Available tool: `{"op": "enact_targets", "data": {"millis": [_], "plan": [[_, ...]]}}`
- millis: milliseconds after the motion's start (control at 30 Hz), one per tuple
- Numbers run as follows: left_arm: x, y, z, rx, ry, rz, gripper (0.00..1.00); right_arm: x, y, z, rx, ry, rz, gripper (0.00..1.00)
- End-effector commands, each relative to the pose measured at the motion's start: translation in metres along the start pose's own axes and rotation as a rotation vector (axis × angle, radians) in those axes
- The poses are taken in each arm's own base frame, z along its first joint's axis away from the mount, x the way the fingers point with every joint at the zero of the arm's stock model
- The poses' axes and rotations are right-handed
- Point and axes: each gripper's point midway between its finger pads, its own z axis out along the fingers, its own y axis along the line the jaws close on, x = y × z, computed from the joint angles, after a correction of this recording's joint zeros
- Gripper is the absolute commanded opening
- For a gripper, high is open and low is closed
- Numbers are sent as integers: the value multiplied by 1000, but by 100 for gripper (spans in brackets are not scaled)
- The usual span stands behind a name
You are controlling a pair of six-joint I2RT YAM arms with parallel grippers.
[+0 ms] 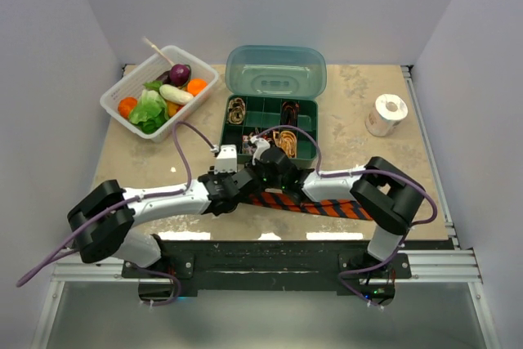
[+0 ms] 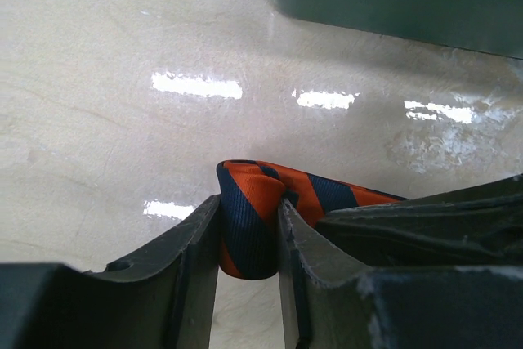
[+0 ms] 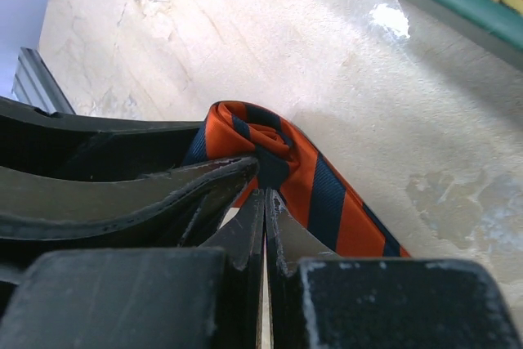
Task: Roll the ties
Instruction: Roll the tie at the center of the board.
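An orange-red tie with navy stripes (image 1: 315,205) lies along the table's near edge, and its left end is curled into a small roll (image 2: 253,202). My left gripper (image 2: 248,239) is shut on that roll, one finger on each side. My right gripper (image 3: 265,202) meets it from the other side. Its fingers are pressed together right beside the roll. Both grippers (image 1: 245,189) (image 1: 260,177) sit together in front of the green box. Small coiled ties (image 1: 237,109) (image 1: 288,141) lie in the box's compartments.
The green compartment box (image 1: 270,104) stands just beyond the grippers, with its teal lid (image 1: 276,71) open behind. A white basket of vegetables (image 1: 159,91) is at the back left. A white tape roll (image 1: 386,114) is at the back right. Purple cables loop over both arms.
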Motion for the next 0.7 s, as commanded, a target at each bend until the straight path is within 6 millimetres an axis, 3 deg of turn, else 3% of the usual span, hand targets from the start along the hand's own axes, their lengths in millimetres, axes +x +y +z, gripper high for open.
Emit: {"op": "enact_targets", "data": {"millis": [0,400,667], "plan": [[-24,-3,-1,-86,-92,-1,35,-6,-11,-8,41,-25,-16,0],[-23,10,-4,-261,-124,134,34,-8,-40,-26,112,-32,2,0],[-13,-5,5,-299,-112,222,34,-5,-54,-36,132,-33,21,0]]}}
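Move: The left hand already pinches the tie roll between its fingertips. The roll lies about 3 cm left of the shut right fingertips, 1 cm ahead and 1 cm below. The stretch of flat tie that the right hand goes for lies some 5 cm to its right, 1 cm ahead and 3 cm below. The middle of the green box is roughly 15 cm ahead of the right hand, 4 cm to its right and 2 cm lower. Keep the left gripper pinching the tie roll nearly in place, and roll its wrist about 20 degrees so its left side rises and the hand leans to the right. Meanwhile draw the shut right fingertips away from the roll, some 5 cm to the right and down over the flat tie, staying in front of the green box. ##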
